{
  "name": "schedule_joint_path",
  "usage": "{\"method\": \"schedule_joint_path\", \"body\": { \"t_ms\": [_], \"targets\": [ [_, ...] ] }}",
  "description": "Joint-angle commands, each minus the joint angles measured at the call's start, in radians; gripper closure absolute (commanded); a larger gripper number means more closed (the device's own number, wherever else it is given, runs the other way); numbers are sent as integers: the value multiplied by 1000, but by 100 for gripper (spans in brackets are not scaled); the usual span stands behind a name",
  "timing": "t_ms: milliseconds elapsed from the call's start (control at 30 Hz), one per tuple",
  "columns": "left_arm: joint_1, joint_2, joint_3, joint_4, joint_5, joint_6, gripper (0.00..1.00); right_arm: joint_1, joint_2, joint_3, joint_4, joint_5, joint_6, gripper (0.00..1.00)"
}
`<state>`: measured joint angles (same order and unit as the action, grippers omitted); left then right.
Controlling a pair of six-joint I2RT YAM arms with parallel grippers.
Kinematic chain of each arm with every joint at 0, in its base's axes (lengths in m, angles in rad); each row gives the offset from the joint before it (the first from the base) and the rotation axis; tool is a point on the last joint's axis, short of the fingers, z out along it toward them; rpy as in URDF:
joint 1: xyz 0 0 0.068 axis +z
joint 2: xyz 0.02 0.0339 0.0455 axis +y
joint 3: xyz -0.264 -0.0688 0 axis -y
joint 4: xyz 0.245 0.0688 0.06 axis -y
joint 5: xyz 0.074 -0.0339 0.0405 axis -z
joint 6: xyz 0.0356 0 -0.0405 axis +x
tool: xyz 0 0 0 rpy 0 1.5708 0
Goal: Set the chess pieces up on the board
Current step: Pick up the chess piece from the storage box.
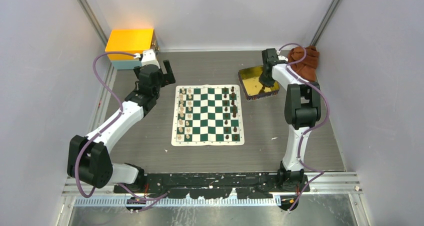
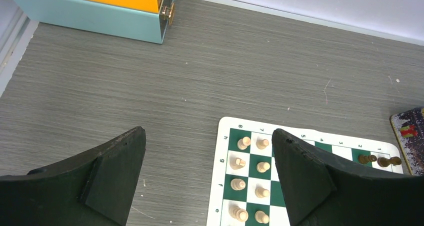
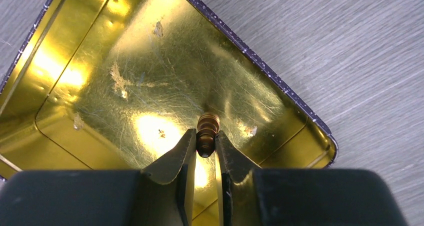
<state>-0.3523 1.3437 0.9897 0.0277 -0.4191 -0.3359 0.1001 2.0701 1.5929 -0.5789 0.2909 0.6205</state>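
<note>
The board lies flat mid-table, cream chess pieces along its left columns and dark ones along its right columns. My right gripper reaches down into the gold tray. In the right wrist view, the right gripper is shut on a small dark brown chess piece over the tray floor. My left gripper hovers off the board's far left corner. It is open and empty, and cream pieces show between its fingers.
A yellow and teal box stands at the back left corner. A brown cloth is bunched at the back right behind the tray. In the left wrist view, two dark pieces stand at the board's far edge.
</note>
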Motion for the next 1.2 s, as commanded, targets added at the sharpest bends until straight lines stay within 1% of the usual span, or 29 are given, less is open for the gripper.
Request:
{"method": "schedule_joint_path", "body": {
  "t_ms": [0,167,333,567,767,900,1033,1167],
  "targets": [
    [-4,-12,-1,64,-14,7,4,-11,-85,-28,88,-30,59,99],
    [-4,-14,-8,63,-9,6,4,-32,-108,-77,147,-83,116,99],
    [-4,-17,-10,62,-6,6,4,-43,-152,-161,249,-109,158,99],
    [-4,-19,-9,60,0,1,4,-46,-188,-204,330,-118,180,99],
    [-4,-25,-10,58,5,-3,4,-48,-229,-232,393,-130,167,99],
    [-5,-24,-10,58,5,-6,4,-44,-257,-207,356,-139,130,99],
    [-5,-15,-2,61,6,-15,4,-10,-288,-140,213,-111,63,99],
    [-5,-6,1,63,16,-34,4,45,-354,-133,103,-80,11,99]
  ]
}}
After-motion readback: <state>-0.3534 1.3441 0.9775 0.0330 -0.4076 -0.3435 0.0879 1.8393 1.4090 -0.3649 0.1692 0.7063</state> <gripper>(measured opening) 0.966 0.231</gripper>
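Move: The right hand already grips the dark chess piece low in the storage box, whose middle is about 4 cm ahead and 2 cm to the left. The empty back-row square lies some 17 cm back and 14 cm left, about 3 cm lower; dark pieces stand on either side of it, about 4 cm farther out and 4 cm nearer. The gripped piece lies about 53 cm right, 3 cm ahead and 18 cm below the left hand. Keep the right gripper shut on the chess piece and hold nearly in place for the first half-second while tilting the fingers forward and upward, roughly 20 degrees in all with the left side rising. Then lift about 6.5 cm off the storage box floor, speeding up and drifting some 2 cm left towards the board near the end. ##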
